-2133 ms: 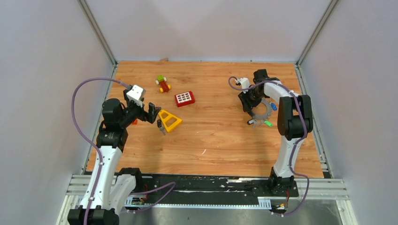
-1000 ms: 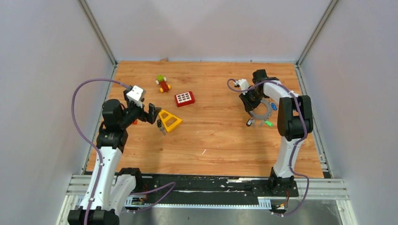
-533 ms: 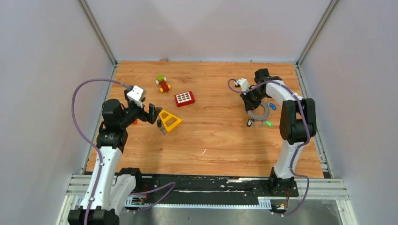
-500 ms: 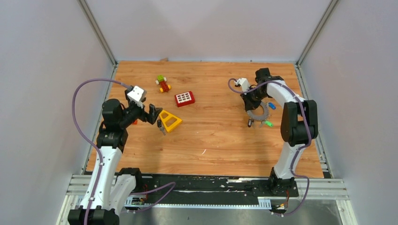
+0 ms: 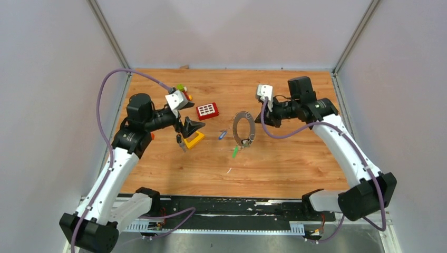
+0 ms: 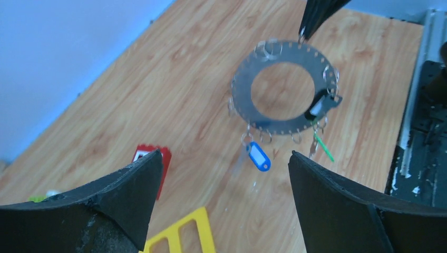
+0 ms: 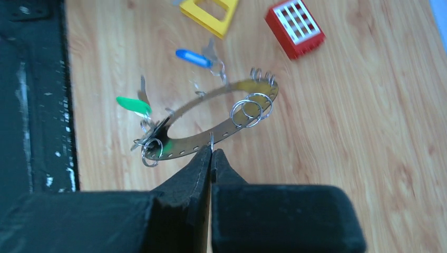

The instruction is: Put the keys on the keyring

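The keyring, a flat grey ring with a holed rim, hangs on edge above the middle of the table. My right gripper is shut on a small wire loop at its rim. A blue key, a green key and a black key dangle from the ring. In the left wrist view the keyring faces me with the blue key below it. My left gripper stands open and empty, left of the ring. Another small dark key lies by the yellow block.
A yellow triangular block lies under my left gripper. A red grid block sits behind it. A green and red toy shows past the left wrist camera. A small orange block lies beside the left arm. Grey walls enclose three sides.
The right gripper closed on the keyring at the far right, lifted it and carried it to the middle, keys dangling. The left arm swung right and forward toward it.
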Available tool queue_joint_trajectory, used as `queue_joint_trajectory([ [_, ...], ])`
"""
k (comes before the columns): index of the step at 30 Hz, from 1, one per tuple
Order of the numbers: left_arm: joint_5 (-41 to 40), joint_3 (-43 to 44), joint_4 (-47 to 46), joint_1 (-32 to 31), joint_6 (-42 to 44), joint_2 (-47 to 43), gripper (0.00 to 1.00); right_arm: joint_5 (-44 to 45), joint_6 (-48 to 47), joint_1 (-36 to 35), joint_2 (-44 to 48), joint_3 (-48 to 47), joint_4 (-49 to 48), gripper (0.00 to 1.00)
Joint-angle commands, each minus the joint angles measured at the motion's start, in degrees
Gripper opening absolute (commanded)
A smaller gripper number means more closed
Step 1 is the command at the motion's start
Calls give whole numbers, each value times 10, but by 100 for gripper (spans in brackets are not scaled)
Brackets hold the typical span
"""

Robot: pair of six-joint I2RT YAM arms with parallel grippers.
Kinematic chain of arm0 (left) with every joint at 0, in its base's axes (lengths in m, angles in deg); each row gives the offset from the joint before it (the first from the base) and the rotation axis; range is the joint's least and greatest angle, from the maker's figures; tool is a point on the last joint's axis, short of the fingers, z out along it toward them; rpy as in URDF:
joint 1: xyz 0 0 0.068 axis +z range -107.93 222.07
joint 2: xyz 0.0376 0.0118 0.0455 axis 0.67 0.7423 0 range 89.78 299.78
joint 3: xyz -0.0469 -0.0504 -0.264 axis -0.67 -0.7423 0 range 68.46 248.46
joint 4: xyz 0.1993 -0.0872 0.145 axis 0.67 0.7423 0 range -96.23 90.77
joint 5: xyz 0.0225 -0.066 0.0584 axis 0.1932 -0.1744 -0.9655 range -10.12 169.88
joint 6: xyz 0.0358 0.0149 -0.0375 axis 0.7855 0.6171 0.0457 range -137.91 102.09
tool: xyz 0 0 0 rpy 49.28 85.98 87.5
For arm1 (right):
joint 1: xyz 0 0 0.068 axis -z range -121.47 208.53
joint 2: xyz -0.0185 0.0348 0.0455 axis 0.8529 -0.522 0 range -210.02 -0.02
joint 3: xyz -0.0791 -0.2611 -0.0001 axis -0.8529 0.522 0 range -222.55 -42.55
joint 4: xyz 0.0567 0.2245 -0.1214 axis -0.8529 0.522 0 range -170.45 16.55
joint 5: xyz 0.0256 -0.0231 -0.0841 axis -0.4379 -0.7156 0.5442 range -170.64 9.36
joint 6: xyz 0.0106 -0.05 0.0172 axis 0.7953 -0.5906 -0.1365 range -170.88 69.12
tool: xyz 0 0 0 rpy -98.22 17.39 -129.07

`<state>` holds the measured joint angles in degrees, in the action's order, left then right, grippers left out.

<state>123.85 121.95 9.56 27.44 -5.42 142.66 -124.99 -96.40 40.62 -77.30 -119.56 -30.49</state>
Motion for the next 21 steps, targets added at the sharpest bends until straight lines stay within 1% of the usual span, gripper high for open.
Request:
queue_joint_trajectory([
  [1, 34, 74, -11, -50, -11, 33, 93, -48, 74, -48, 65, 26, -108, 0],
  [4, 48, 104, -20, -82, -17, 53, 86, -76, 103, -70, 89, 37, -142, 0],
  [7, 55, 111, -42, -118, -22, 71, 80, -115, 125, -81, 103, 44, -162, 0],
  [13, 32, 104, -82, -199, -13, 114, 79, -159, 191, -90, 134, 85, -248, 0],
  [15, 30, 106, -87, -217, -8, 127, 79, -167, 207, -95, 140, 97, -270, 0],
  [19, 40, 99, -101, -234, -1, 138, 71, -176, 214, -105, 148, 127, -295, 0],
  [21, 52, 94, -99, -241, 10, 139, 69, -174, 208, -109, 149, 139, -297, 0],
])
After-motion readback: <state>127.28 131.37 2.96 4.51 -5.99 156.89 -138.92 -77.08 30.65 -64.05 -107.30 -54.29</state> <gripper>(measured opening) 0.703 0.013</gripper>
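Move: The keyring, the flat grey ring already hanging from the right fingers, has its middle about 17 cm to the left gripper's right, nearly level fore-and-aft and some 10 cm lower. From the right gripper it lies about 5 cm left, 2 cm back and 5 cm down. Counted from the left gripper, the hanging blue key is 8 cm right, 1 cm back and 14 cm down; the green key is 13 cm right, 9 cm back and 13 cm down. Swing the left gripper right about 12 cm and back 5 cm towards the keyring, rising first and then sinking a little, turning it some 25 degrees clockwise while its open fingers partly close. At the same time draw the right gripper back, left and up, tips rising towards level, still pinching the keyring at its edge, so the two grippers meet nearly face to face. ##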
